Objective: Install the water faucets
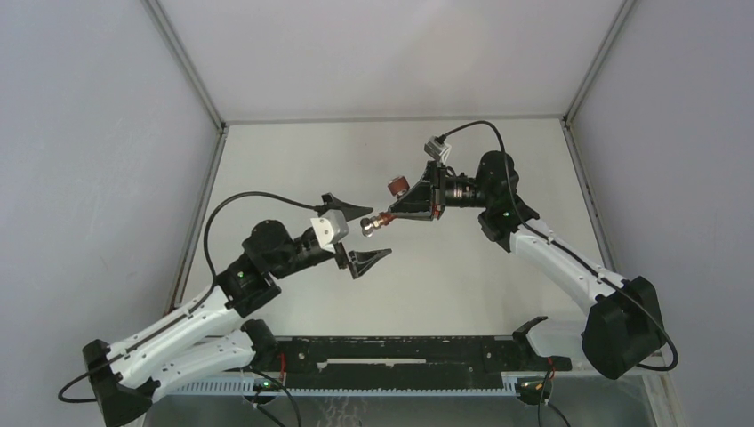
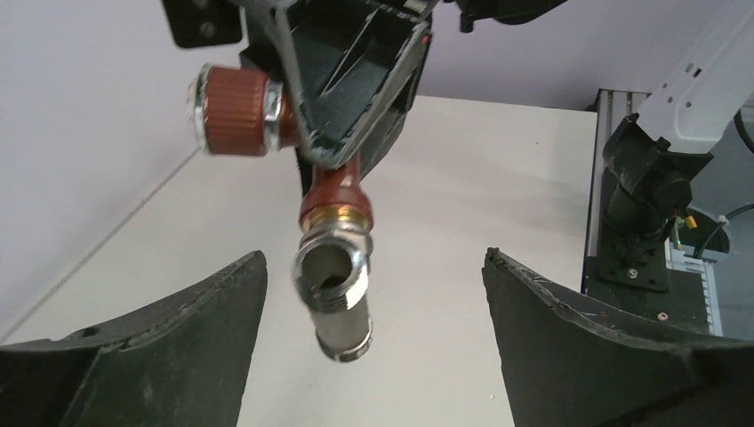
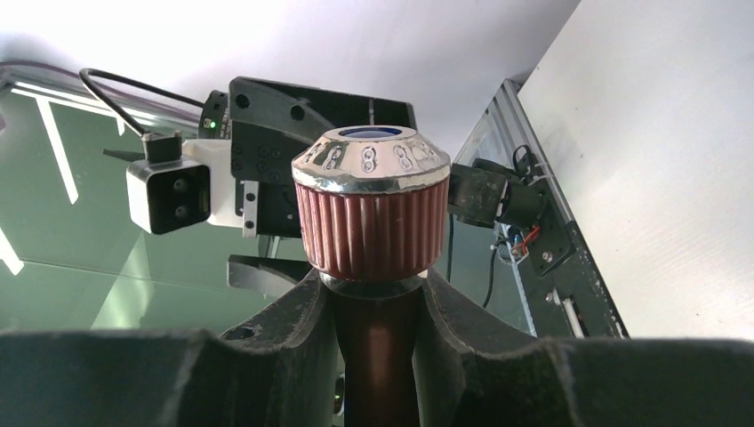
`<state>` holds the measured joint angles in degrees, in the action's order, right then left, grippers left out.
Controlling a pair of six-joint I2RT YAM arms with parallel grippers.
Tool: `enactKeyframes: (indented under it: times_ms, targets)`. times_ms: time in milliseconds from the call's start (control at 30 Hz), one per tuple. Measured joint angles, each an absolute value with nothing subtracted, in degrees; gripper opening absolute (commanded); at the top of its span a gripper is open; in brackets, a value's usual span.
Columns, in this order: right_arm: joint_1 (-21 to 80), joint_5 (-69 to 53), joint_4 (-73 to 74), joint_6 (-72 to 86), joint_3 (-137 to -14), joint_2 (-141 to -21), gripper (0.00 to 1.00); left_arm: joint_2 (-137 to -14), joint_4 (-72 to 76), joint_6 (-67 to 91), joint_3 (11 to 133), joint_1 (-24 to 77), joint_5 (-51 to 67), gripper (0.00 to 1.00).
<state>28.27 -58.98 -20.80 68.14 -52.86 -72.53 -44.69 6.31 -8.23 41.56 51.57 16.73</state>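
Note:
A reddish-brown water faucet (image 1: 384, 216) with a ribbed red knob (image 1: 397, 187) hangs above the table, and my right gripper (image 1: 407, 206) is shut on its stem. The right wrist view shows the knob (image 3: 372, 213) just above the closed fingers (image 3: 293, 329). A silvery metal fitting (image 2: 333, 298) sits on the end of the faucet's pipe (image 2: 336, 197). My left gripper (image 1: 381, 233) is open, with one finger on each side of the fitting (image 1: 366, 229) and neither touching it. In the left wrist view both fingertips (image 2: 240, 285) stand well apart from the fitting.
The white table (image 1: 356, 160) is enclosed by grey walls on the left, right and back. A black rail (image 1: 400, 356) with wiring runs along the near edge between the arm bases.

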Motion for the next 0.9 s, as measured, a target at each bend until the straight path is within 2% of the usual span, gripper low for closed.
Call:
enactKeyframes:
  times_ms: [200, 500, 733, 900]
  targets:
    - [28.2, -59.0, -21.1, 68.5, -52.5, -72.5, 0.00, -43.7, 7.5, -4.2, 39.3, 48.0, 16.9, 0.91]
    - [28.2, -59.0, -21.1, 68.5, -52.5, -72.5, 0.00, -43.0, 11.9, 0.3, 37.9, 46.3, 17.0, 0.73]
    - [28.2, -59.0, -21.1, 68.5, -52.5, -72.5, 0.00, -42.4, 13.5, 1.5, 37.7, 46.3, 17.2, 0.52]
    - [28.2, -59.0, -21.1, 68.6, -52.5, -72.5, 0.00, -41.8, 14.4, 1.8, 37.3, 46.3, 17.2, 0.27]
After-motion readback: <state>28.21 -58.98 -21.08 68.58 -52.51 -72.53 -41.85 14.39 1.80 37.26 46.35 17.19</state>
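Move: The metal tee that the left hand is to grip already sits between its open fingers, about 1 cm ahead, 1 cm to the left and 1 cm above the hand point. The faucet's red knob is some 8 cm ahead of this hand, 4 cm to its right and 2 cm higher; the right gripper's fingertips are about 4 cm ahead, 4 cm right and 2 cm up. From the right hand, which holds the faucet, the tee lies roughly 6 cm left, 3 cm back and 2 cm lower. The left hand, wide open astride the tee, eases about 1.5 cm forward and as much to its left while dipping 1 cm, then creeps up some 2 cm as its fingers tilt up by 5 to 10 degrees. During that rise the two fingers close to less than half their opening, bringing their tips in against the tee's sides, while the right hand stays still and keeps its grip on the faucet. ##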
